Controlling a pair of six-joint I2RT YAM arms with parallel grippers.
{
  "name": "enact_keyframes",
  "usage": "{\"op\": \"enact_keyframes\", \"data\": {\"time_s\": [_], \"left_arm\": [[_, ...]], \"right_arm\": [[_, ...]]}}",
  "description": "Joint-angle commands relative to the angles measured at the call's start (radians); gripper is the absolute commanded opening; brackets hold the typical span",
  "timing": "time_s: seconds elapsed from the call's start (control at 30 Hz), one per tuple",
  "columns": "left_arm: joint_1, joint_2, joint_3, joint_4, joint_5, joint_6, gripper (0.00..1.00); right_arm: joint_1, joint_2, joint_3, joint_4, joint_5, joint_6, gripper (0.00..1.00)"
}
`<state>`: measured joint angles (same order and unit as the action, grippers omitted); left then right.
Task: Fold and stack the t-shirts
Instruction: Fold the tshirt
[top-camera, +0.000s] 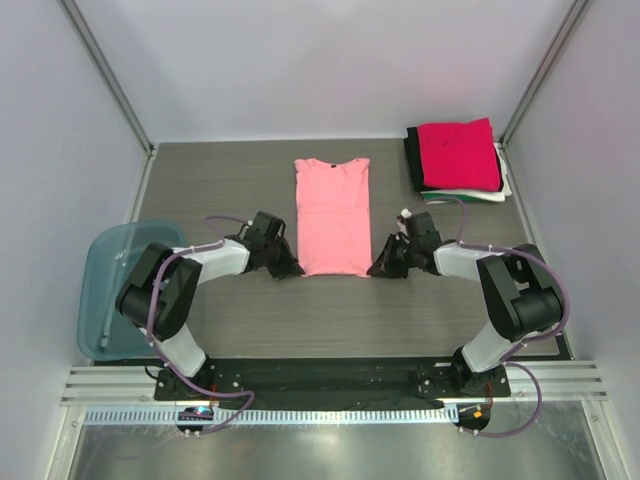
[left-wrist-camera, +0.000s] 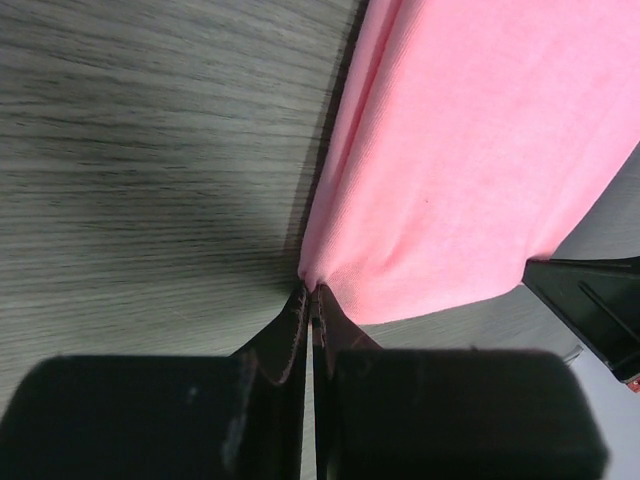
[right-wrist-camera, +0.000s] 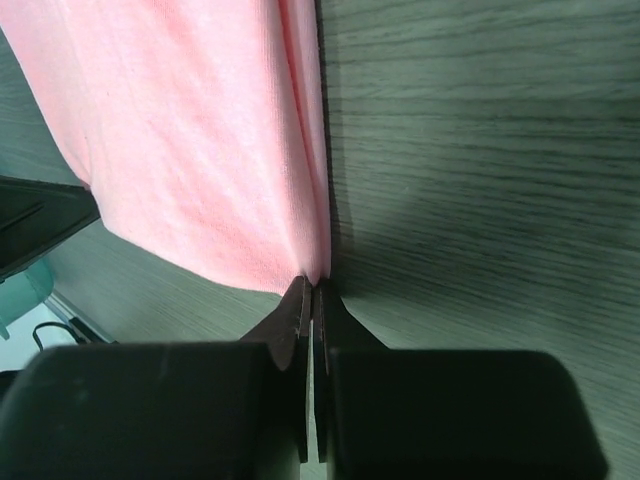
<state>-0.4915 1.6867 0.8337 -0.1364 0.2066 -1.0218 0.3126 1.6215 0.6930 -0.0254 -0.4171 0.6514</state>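
Observation:
A salmon-pink t-shirt (top-camera: 333, 213) lies flat in a long narrow fold in the middle of the table, neck towards the back. My left gripper (top-camera: 293, 268) is shut on its near left corner (left-wrist-camera: 322, 272), the cloth pinched between the tips. My right gripper (top-camera: 377, 268) is shut on the near right corner (right-wrist-camera: 310, 268) in the same way. At the back right sits a stack of folded t-shirts (top-camera: 457, 158): magenta-red on top, black, white and green edges below.
A translucent blue bin (top-camera: 105, 290) stands at the table's left edge beside the left arm. Grey walls with metal posts close in the table on three sides. The other gripper's black tip shows in each wrist view (left-wrist-camera: 590, 305) (right-wrist-camera: 40, 220).

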Motion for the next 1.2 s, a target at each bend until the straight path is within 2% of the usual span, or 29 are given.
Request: {"op": "enact_keyframes", "data": {"time_s": [0.0,0.2,0.3,0.5,0.53,0.67,0.87,1.0,1.17], "left_arm": [[-0.021,-0.002,-0.016,-0.015,-0.029,-0.015,0.00],[-0.103,-0.148,-0.022,-0.142,-0.094,-0.043,0.00],[-0.174,-0.245,-0.031,-0.205,-0.131,-0.078,0.00],[-0.341,-0.462,-0.022,-0.360,-0.199,-0.201,0.00],[-0.382,-0.485,-0.018,-0.380,-0.257,-0.213,0.00],[-0.469,-0.587,0.022,-0.477,-0.329,-0.277,0.00],[-0.498,-0.634,0.157,-0.649,-0.445,-0.261,0.00],[-0.490,-0.605,0.243,-0.730,-0.527,-0.216,0.01],[-0.420,-0.536,0.304,-0.721,-0.501,-0.150,0.01]], "right_arm": [[0.006,-0.018,-0.042,-0.096,0.026,-0.021,0.01],[0.010,-0.207,-0.073,-0.218,0.037,-0.019,0.01],[0.016,-0.305,-0.082,-0.330,0.044,-0.006,0.01],[0.052,-0.599,-0.035,-0.617,0.096,0.027,0.01],[0.057,-0.630,-0.023,-0.683,0.103,0.034,0.01],[0.074,-0.771,0.045,-0.820,0.115,0.051,0.01],[0.079,-0.792,0.198,-0.939,0.172,0.015,0.01],[0.077,-0.689,0.316,-0.959,0.263,-0.039,0.01],[0.077,-0.563,0.411,-0.944,0.316,-0.090,0.01]]}}
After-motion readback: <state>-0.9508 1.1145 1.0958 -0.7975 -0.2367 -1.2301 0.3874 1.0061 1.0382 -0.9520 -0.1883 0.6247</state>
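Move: Both grippers already have the hem corners of the folded pink t-shirt pinched at table height. From the left hand, the collar end is about 24 cm ahead and 6 to its right, the crosswise seam 13 ahead and 6 right, and the blue bin some 33 cm left and 4 back. From the right hand, the collar is about 24 cm ahead and 8 left, the seam 13 ahead and 7 left, and the stack of folded shirts 24 ahead and 17 right. Keeping the hem corners pinched, both hands first sweep back towards the bases nearly level with the table, dragging the t-shirt along, then climb steeply while still drawing back, about 12 to 14 cm in all. Near the top, some 18 cm above where they began, they turn forward again by about 3 cm, the right hand having drifted some 5 cm to its right, while the left wrist tips its fingers up and forward by roughly 15 degrees. ##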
